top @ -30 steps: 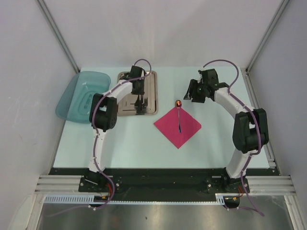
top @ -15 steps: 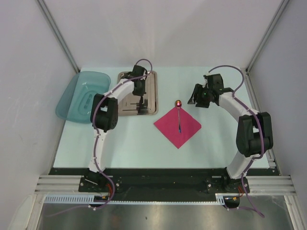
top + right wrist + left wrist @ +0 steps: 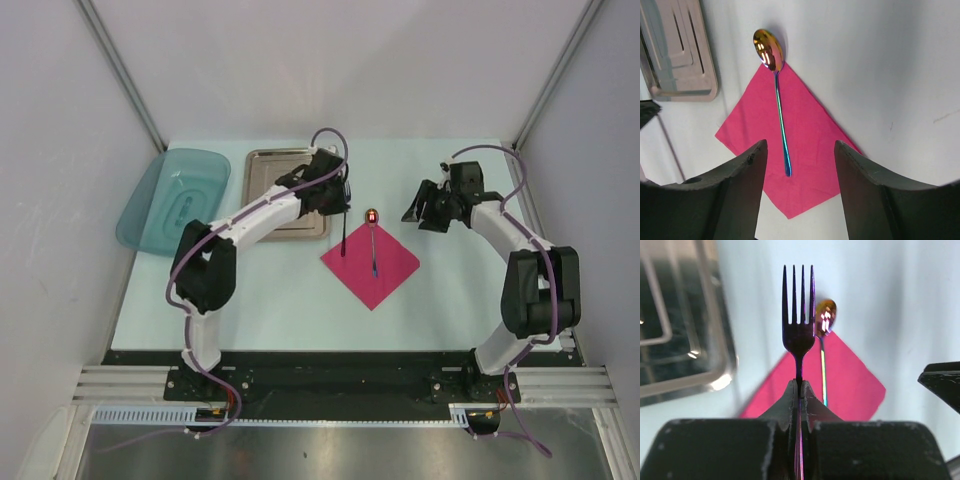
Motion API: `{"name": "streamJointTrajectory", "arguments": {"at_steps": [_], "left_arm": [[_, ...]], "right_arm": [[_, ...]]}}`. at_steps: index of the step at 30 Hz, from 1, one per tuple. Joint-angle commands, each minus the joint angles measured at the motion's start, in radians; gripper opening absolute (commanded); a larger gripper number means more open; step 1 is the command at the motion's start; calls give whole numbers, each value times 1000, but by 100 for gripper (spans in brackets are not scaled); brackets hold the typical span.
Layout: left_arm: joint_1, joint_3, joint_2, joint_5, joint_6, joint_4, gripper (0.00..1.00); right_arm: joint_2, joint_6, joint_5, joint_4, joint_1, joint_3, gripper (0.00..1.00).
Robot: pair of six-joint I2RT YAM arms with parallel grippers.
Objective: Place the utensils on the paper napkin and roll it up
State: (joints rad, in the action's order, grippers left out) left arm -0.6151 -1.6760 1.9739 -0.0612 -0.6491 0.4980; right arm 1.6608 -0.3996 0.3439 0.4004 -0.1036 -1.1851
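The magenta paper napkin (image 3: 385, 270) lies as a diamond at mid-table. The spoon (image 3: 374, 245) rests on it, its red bowl just past the napkin's far corner, its teal handle pointing toward me. My left gripper (image 3: 343, 213) is shut on the purple fork (image 3: 343, 240) and holds it above the napkin's left part. In the left wrist view the fork (image 3: 799, 320) sticks out from the closed gripper (image 3: 800, 386), tines forward, with the spoon (image 3: 825, 320) and napkin (image 3: 850, 382) beyond. My right gripper (image 3: 424, 211) hovers open and empty to the right of the spoon (image 3: 780, 112) and the napkin (image 3: 812, 145).
The steel tray (image 3: 268, 165) sits at the back, left of the napkin. A teal translucent dish (image 3: 172, 200) lies at the table's left edge. Grey walls close in both sides. In the right wrist view, the tray (image 3: 680, 60) shows at the upper left.
My left gripper shut on the fork in the tray, lifted it and carried it right to the napkin. My right arm drew back to the right, still open.
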Motion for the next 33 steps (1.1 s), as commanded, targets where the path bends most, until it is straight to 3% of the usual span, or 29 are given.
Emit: {"name": "streamJointTrajectory", "arguments": {"at_steps": [1, 10, 33], "left_arm": [[-49, 48, 29, 18, -110, -29, 0], [-94, 76, 103, 40, -155, -101, 0], [-132, 62, 183, -61, -75, -289, 1]], "right_arm": [[-75, 2, 15, -23, -2, 7, 62], [-72, -11, 60, -23, 24, 1, 63], [-61, -33, 104, -40, 53, 4, 63]]}}
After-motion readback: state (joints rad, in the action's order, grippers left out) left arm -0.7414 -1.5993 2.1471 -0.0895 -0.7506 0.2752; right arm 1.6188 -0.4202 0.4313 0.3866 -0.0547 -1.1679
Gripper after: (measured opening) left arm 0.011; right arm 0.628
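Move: The left gripper holds the fork about 12 cm above the table. From it, the middle of the paper napkin lies some 12 cm back, 8 cm to the right and 13 cm below. The spoon, already on the napkin, has its middle about 7 cm back and 8 cm right; the metal tray is centred some 13 cm ahead and 18 cm left. From the idle right hand, the napkin's middle is about 10 cm back and 12 cm left. Keep the fork pinched near its neck and bring the left gripper down about 8 cm, drawing back 5 cm and slightly right, tipping the fingers down some 10 degrees. Then slow down, edge forward a little and carry on right alongside the spoon, easing most of the tilt back out and rising barely a centimetre at the end. ##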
